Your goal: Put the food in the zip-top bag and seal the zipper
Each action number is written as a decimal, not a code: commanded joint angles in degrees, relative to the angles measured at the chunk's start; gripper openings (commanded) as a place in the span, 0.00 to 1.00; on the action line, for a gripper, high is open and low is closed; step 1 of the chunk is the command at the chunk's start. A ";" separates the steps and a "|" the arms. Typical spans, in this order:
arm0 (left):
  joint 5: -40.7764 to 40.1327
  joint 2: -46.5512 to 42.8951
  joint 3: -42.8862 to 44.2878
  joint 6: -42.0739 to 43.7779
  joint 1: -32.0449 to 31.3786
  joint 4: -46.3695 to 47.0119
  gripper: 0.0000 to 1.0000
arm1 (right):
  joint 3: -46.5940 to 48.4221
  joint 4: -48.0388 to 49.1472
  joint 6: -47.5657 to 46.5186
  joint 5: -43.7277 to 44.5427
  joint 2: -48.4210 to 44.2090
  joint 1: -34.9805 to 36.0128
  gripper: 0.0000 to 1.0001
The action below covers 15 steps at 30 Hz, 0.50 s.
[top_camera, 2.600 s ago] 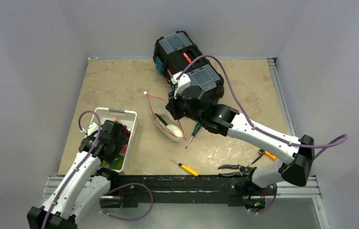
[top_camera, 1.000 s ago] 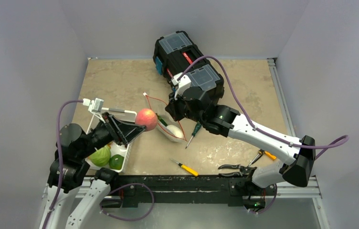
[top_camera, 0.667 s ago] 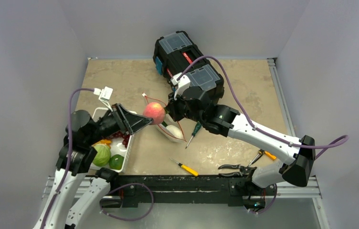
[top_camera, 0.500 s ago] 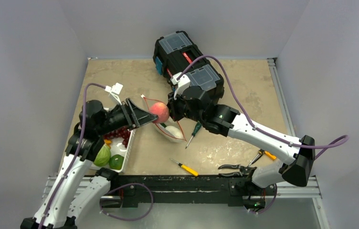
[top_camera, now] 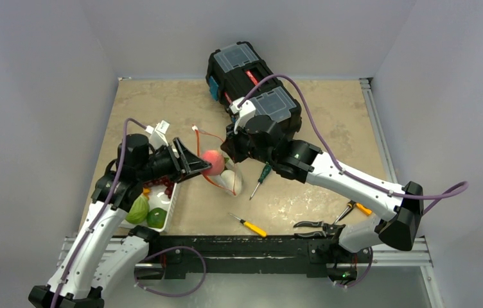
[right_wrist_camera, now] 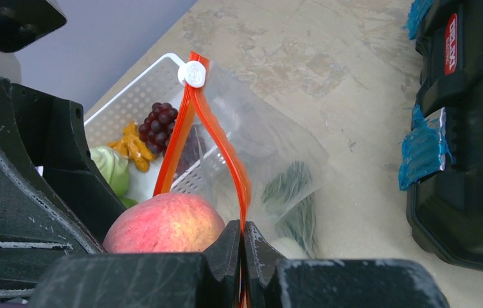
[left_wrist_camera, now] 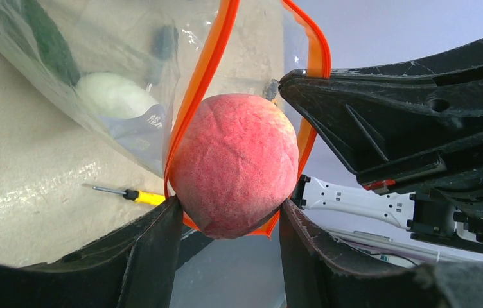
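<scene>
My left gripper (top_camera: 205,165) is shut on the pink peach (top_camera: 212,162), one finger on each side of it (left_wrist_camera: 236,163). The peach sits right in the mouth of the clear zip-top bag (top_camera: 231,183), framed by the orange-red zipper (left_wrist_camera: 207,70). My right gripper (top_camera: 234,151) is shut on one side of that zipper strip (right_wrist_camera: 226,151) and holds the mouth up and open. The zipper's white tab (right_wrist_camera: 193,73) is at the far end. A white radish (left_wrist_camera: 114,95) and a dark cucumber (left_wrist_camera: 46,38) lie inside the bag.
The white basket (right_wrist_camera: 142,90) at the left holds purple grapes (right_wrist_camera: 162,119), an orange-yellow ginger root, a cabbage (top_camera: 138,208) and a green round fruit (top_camera: 157,218). A black toolbox (top_camera: 252,83) stands behind. Two screwdrivers (top_camera: 248,224) (top_camera: 261,174) and pliers (top_camera: 316,224) lie near the front.
My left arm lifted the peach out of the basket and carried it right, up to the bag's mouth. The right gripper stayed in place, shut on the zipper.
</scene>
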 commanded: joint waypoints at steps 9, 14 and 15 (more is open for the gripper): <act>-2.49 -2.52 0.92 0.68 -0.19 0.34 0.61 | 2.28 2.79 0.60 -0.90 -0.02 0.36 0.00; -3.98 -3.60 1.71 2.13 -0.19 -1.39 0.73 | 2.11 2.84 0.61 -1.01 -0.12 0.36 0.00; -4.24 -3.87 1.83 2.47 -0.19 -1.72 0.75 | 1.98 2.95 0.60 -0.97 -0.12 0.36 0.00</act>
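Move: The left hand holds the peach in the orange-edged mouth of the bag, whose middle lies about 2 cm ahead of that hand, 3 cm to its right and 1 cm lower. The white vegetable already in the bag is some 2 cm ahead, 6 cm right and 14 cm below; the food tray stands roughly 23 cm left, 3 cm ahead and 22 cm down. From the right hand, the bag mouth is about 3 cm back, 2 cm left and 3 cm lower. The left hand all but stays where it is at the bag mouth, easing less than 1 cm to its left with hardly any turn of the wrist, and after a short pause spreads its fingers from about half to nearly three-quarters open, letting go of the peach into the bag. The right hand stays still with its fingers shut, keeping its pinch on the orange zipper edge so that the bag hangs open beside the left fingers. ##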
